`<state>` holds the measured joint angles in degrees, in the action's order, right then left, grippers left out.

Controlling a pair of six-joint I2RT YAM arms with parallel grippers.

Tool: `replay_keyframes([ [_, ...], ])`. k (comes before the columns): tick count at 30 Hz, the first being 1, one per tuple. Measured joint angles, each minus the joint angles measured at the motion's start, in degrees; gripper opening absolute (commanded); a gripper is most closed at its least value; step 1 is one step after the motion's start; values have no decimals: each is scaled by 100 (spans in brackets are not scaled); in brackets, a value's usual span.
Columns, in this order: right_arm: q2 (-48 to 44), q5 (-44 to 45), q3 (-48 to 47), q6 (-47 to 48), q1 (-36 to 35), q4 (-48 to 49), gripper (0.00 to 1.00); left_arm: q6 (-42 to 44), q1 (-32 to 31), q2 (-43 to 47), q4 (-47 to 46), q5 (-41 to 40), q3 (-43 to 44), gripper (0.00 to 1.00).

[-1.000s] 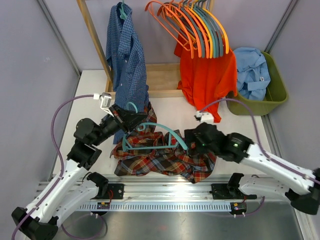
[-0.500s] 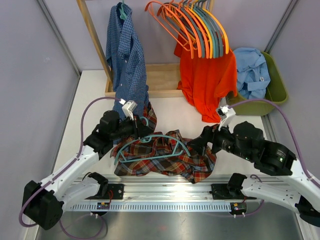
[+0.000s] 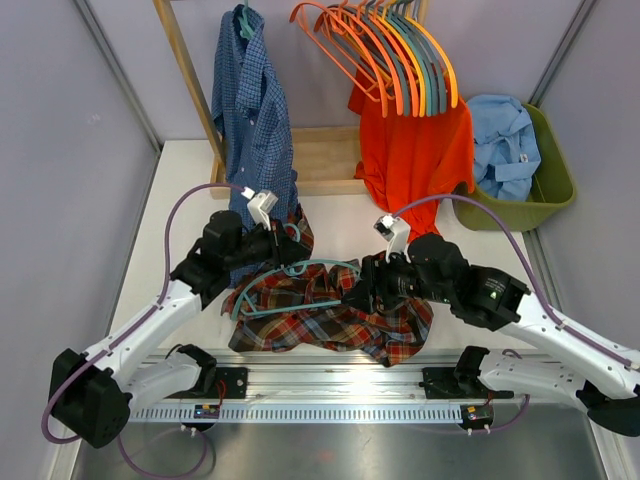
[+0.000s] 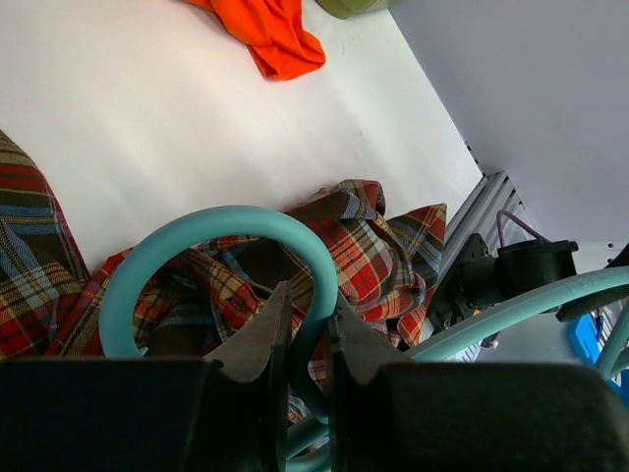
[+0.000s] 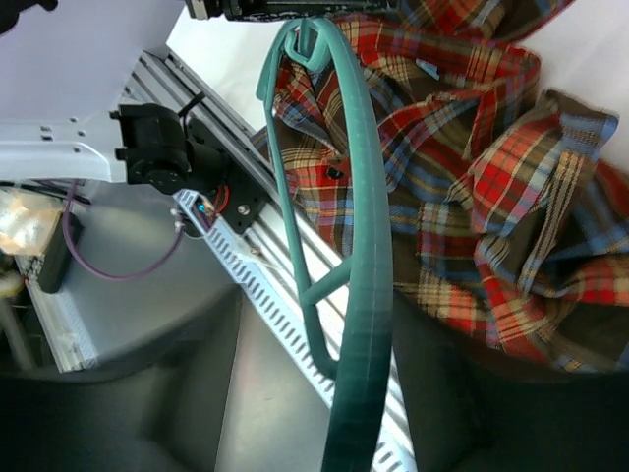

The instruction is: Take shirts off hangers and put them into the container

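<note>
A red-brown-green plaid shirt [image 3: 330, 322] lies crumpled on the table with a teal hanger [image 3: 300, 272] over it. My left gripper [image 3: 287, 250] is shut on the hanger's hook [image 4: 226, 221], which runs between its fingers [image 4: 257, 339]. My right gripper [image 3: 357, 295] is open at the hanger's right end, and the hanger's arm [image 5: 366, 324] passes between its jaws. A dark blue check shirt [image 3: 255, 110] and an orange-red shirt [image 3: 410, 160] hang at the back. A light blue shirt [image 3: 505, 145] lies in the olive-green container [image 3: 560, 185].
A bunch of orange, teal and yellow hangers [image 3: 400, 55] hangs above the orange-red shirt. A wooden rack post [image 3: 188, 85] and its flat base frame [image 3: 325, 160] stand at the back. The metal rail [image 3: 330, 385] runs along the near edge.
My right gripper moved left onto the hanger's right end and its jaws have narrowed. The left gripper kept the hook and shifted a little right, so the hanger sits differently over the plaid shirt.
</note>
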<state>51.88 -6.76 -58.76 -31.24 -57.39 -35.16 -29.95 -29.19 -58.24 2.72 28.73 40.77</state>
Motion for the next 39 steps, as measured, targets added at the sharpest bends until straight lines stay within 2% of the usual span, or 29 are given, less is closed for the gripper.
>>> replay_keyframes([
  [2,15,2,0,20,0,46,25,2,-7,4,-7,2,4,0],
  [3,17,9,0,13,-2,66,8,7,-11,4,0,4,4,0],
  [5,26,105,0,-57,2,46,0,42,-9,4,33,0,4,0],
  [8,39,144,0,-96,-2,44,0,87,-11,4,72,-13,11,0],
  [9,39,153,0,-96,-2,44,0,103,-11,7,83,-13,17,8],
  [10,42,155,0,-96,-2,46,0,120,-11,7,125,-20,42,24],
  [12,42,155,0,-96,-2,55,0,188,-11,17,190,-24,79,66],
  [15,42,168,0,-59,-4,61,0,221,-17,92,448,-68,256,99],
  [22,-254,330,0,48,-4,59,0,396,-55,623,1104,-570,1255,99],
  [27,-918,811,35,168,-26,63,0,431,-55,1781,1233,-1154,1419,99],
  [33,-1567,2238,7,533,-33,98,0,428,-52,3091,1541,-1803,1333,99],
  [36,-1305,3012,-15,807,-35,188,0,417,-52,3427,1740,-1987,1123,99],
  [39,-577,3716,-142,1132,-35,424,0,376,-52,3552,2024,-2085,861,99],
])
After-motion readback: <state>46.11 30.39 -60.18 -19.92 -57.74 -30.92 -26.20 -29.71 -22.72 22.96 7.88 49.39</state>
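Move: The right hand's open fingers stand around the right end of the teal hanger, so that end is practically at this hand. The crumpled plaid shirt lies some 15 cm below and 4 cm left of the hand, level fore-and-aft. The red shirt hangs about 24 cm ahead and 14 cm right, the checked blue shirt roughly 20 cm ahead and 21 cm left, both slightly higher. From the left hand, still gripping the hanger's neck, that end is about 13 cm right and 4 cm back, about level. The right fingers close and pinch the hanger's right end while the left hand stays put on the neck; then the left opens wide, lets go and clears off, up nearly 20 cm, left and back. The right keeps its pinch and lifts the hanger off above the plaid shirt, first up and right, then forward about 9 cm towards the red shirt, turning some 30 degrees clockwise. ##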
